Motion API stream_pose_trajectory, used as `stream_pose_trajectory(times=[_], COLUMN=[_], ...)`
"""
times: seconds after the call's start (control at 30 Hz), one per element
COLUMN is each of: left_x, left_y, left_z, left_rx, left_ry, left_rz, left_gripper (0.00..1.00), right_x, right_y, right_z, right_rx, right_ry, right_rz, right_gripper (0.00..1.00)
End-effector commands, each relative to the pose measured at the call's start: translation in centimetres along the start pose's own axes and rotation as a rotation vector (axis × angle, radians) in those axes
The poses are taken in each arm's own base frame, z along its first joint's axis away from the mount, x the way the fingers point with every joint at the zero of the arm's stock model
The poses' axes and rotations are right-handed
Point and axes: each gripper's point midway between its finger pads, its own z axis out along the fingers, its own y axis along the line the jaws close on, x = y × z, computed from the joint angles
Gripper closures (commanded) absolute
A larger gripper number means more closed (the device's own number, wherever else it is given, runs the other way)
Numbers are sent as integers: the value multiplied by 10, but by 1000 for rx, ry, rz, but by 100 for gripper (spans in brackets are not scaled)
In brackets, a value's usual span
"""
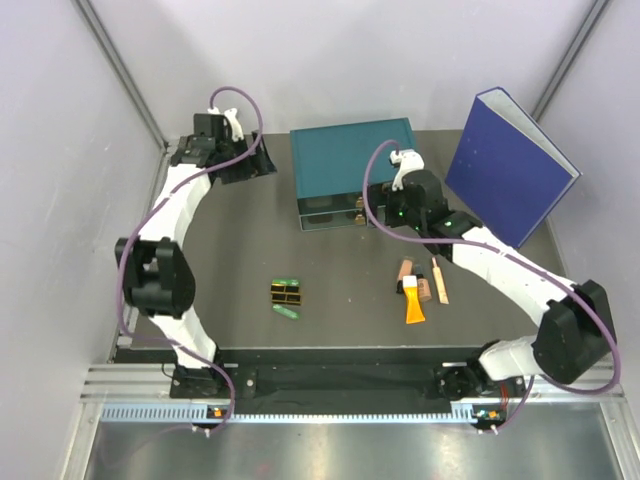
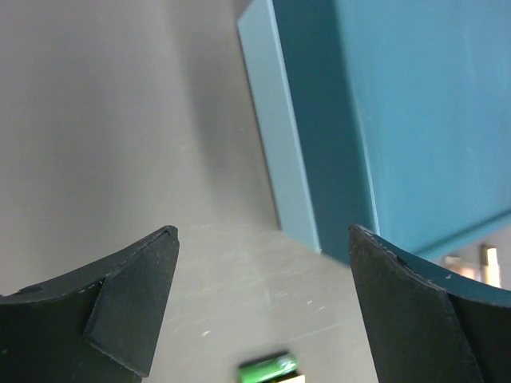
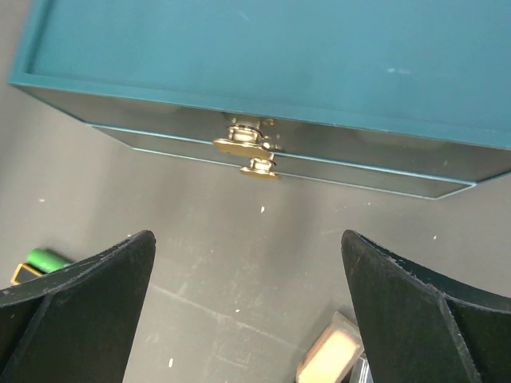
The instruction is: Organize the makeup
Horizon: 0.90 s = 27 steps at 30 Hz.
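The makeup lies loose on the dark table. Black-and-gold cases sit left of centre with green capsules beside them. To the right lie an orange tube and tan sticks. My left gripper hangs open and empty at the back left beside the teal drawer box, with a green capsule below it. My right gripper is open and empty over bare table, facing the box's drawer front and its gold latches. A tan stick shows near its right finger.
A big blue binder stands tilted at the back right, close behind the right arm. Grey walls close in the table on three sides. A green capsule and a case's corner show by the right gripper's left finger.
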Motion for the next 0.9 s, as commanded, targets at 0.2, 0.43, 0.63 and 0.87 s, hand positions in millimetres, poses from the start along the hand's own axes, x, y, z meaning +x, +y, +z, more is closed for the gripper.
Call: stream_pose_trajectory(times=[0.2,0.43,0.63,0.87], left_x=[-28,-27,-14,-7], left_y=[-63,-100,-111,-110], left_z=[44,66,77,82], left_rx=[169,223,216,208], left_ry=[-26,-35,-16,4], left_rz=[-62,-52,-20,-5], left_gripper=[7,7,10,10], right_x=[-11,-3,-1,-5], right_y=[10,16,16,17], right_z=[39,70,91,106], right_rx=[19,14,56,84], right_ry=[-16,14,12,-25], right_rz=[32,11,-17,2], right_gripper=[0,0,0,2])
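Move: The right hand's goal, the upper gold knob on the teal drawer box, lies about 7 cm ahead, 4 cm left and 9 cm below; the lower knob sits some 4 cm under it. A beige tube lies roughly 15 cm back and 8 cm right of this hand. The left hand goes for the drawer box, its middle about 18 cm right, 2 cm ahead and 14 cm below, with the upper knob some 18 cm right and 6 cm back. With its fingers kept wide open, the right hand comes to straddle the upper knob just under the lid's front edge, sinking about 7 cm while pushing forward and somewhat left. The left hand, also open, dips and rises again while swinging some 12 cm right and a little forward, its left side rolling slightly down, then eases down close over the lid's left edge; whether it touches can't be seen. ##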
